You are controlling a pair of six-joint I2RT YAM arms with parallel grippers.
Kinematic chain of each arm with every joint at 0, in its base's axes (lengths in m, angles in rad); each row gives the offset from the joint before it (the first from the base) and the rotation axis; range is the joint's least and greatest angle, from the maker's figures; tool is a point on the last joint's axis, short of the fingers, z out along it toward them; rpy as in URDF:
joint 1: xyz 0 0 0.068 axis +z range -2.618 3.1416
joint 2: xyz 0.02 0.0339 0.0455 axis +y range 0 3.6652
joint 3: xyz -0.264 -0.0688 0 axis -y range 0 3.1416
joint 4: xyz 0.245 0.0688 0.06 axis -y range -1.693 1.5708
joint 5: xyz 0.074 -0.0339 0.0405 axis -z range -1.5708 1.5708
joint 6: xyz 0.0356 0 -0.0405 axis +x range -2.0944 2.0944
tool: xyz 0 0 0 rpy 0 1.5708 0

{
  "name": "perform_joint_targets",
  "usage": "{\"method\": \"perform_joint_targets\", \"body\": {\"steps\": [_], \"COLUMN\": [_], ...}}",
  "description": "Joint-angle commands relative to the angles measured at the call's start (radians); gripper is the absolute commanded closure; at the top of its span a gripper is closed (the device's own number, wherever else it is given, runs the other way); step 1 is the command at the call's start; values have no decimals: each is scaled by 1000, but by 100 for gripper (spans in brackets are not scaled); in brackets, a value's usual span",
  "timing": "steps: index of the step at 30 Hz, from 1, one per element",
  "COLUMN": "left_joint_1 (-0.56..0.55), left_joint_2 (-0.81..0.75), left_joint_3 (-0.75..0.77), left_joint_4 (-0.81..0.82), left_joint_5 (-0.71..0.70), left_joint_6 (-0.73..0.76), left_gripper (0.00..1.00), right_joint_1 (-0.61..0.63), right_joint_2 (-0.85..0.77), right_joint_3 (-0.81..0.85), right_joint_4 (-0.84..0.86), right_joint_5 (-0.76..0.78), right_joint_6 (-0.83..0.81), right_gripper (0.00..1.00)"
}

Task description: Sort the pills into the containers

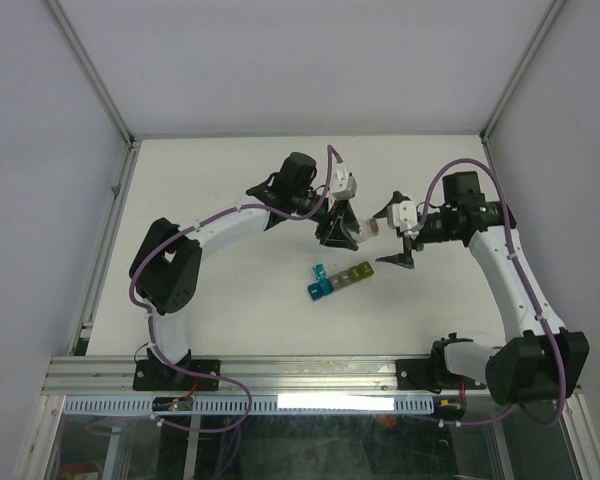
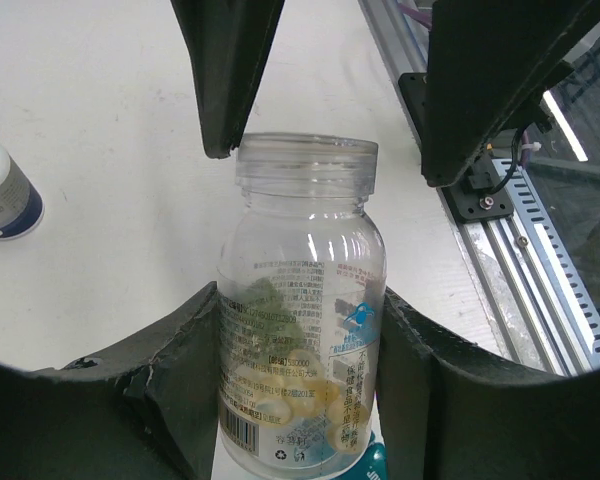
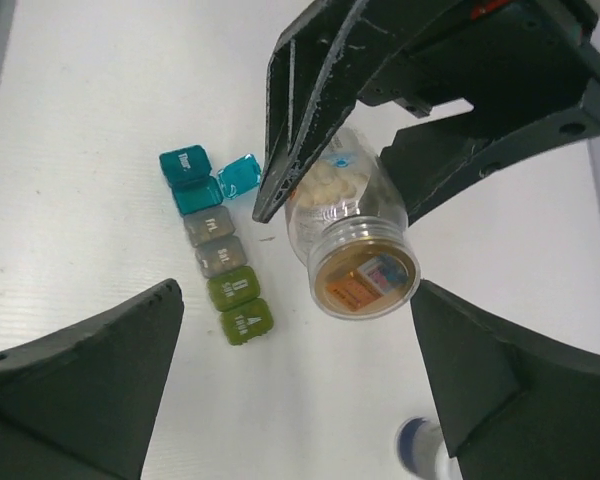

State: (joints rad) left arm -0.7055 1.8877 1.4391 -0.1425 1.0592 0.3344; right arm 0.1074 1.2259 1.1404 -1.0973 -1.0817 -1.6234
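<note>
My left gripper [image 2: 300, 335] is shut on a small clear bottle [image 2: 302, 290] with pale round pills [image 2: 315, 400] inside, holding it on its side well above the table [image 1: 220, 180]. The bottle's threaded neck [image 3: 365, 270] points at my right gripper [image 3: 298, 300], which is open, its fingertips only level with the bottle's opening and not yet around the neck. In the overhead view the bottle [image 1: 361, 232] hangs between the left gripper [image 1: 338, 232] and the right gripper [image 1: 393, 236]. The containers [image 3: 217, 245], a teal, grey and olive strip with one blue lid [image 3: 238, 175] up, lie just in front of the bottle.
A small white-capped bottle with a dark label [image 2: 5, 195] stands on the table beside the held bottle. The metal rail [image 2: 540, 260] along the table's near edge runs well in front of the right gripper.
</note>
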Motion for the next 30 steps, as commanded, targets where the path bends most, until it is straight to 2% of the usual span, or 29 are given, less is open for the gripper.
{"method": "perform_joint_targets", "body": {"steps": [1, 3, 6, 10, 15, 21, 25, 30], "left_joint_1": [4, 4, 3, 3, 4, 3, 4, 3], "left_joint_2": [-48, -47, -45, -42, -32, -27, -22, -28], "left_joint_3": [16, 18, 20, 27, 36, 39, 41, 37], "left_joint_4": [50, 50, 50, 50, 50, 50, 50, 50], "left_joint_5": [35, 34, 32, 32, 31, 27, 26, 27], "left_joint_6": [40, 38, 36, 28, 25, 20, 20, 21], "left_gripper": [100, 100, 100, 100, 100, 100, 100, 100], "right_joint_1": [2, -10, -64, -71, -31, -11, -12, -11], "right_joint_2": [-136, -159, -108, -70, -51, -38, -37, -49], "right_joint_3": [-104, -156, -129, -131, -128, -133, -141, -143], "right_joint_4": [387, 566, 530, 594, 640, 687, 695, 680], "right_joint_5": [47, 99, -44, -19, 7, 9, 11, -13], "right_joint_6": [741, 1084, 1203, 1317, 1379, 1442, 1456, 1411], "right_gripper": [0, 0, 1, 1, 1, 11, 28, 65]}}
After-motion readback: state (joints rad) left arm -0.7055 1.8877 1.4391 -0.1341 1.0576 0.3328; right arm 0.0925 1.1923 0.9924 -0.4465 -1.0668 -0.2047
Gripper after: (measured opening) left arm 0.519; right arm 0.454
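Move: The clear lid of the pill bottle, held by the left hand, is about 3 cm ahead of the right hand point, 1 cm to its left and 1 cm above. From the left hand the lid is some 5 cm to the right, level fore and aft, and about 2 cm higher. From the right hand, the white bottle stands roughly 9 cm ahead and 6 cm right, the row of pill boxes about 6 cm back and 7 cm left, both nearly 20 cm below. The right hand's fingertips take the lid from both sides, closing from wide open to about half only after the hand has come forward some 3 cm, then slightly left and up onto it. On the way the wrist rolls back some 55 degrees, clockwise as seen from behind the right hand looking towards the lid. The left hand stays still and keeps its grip on the bottle. ##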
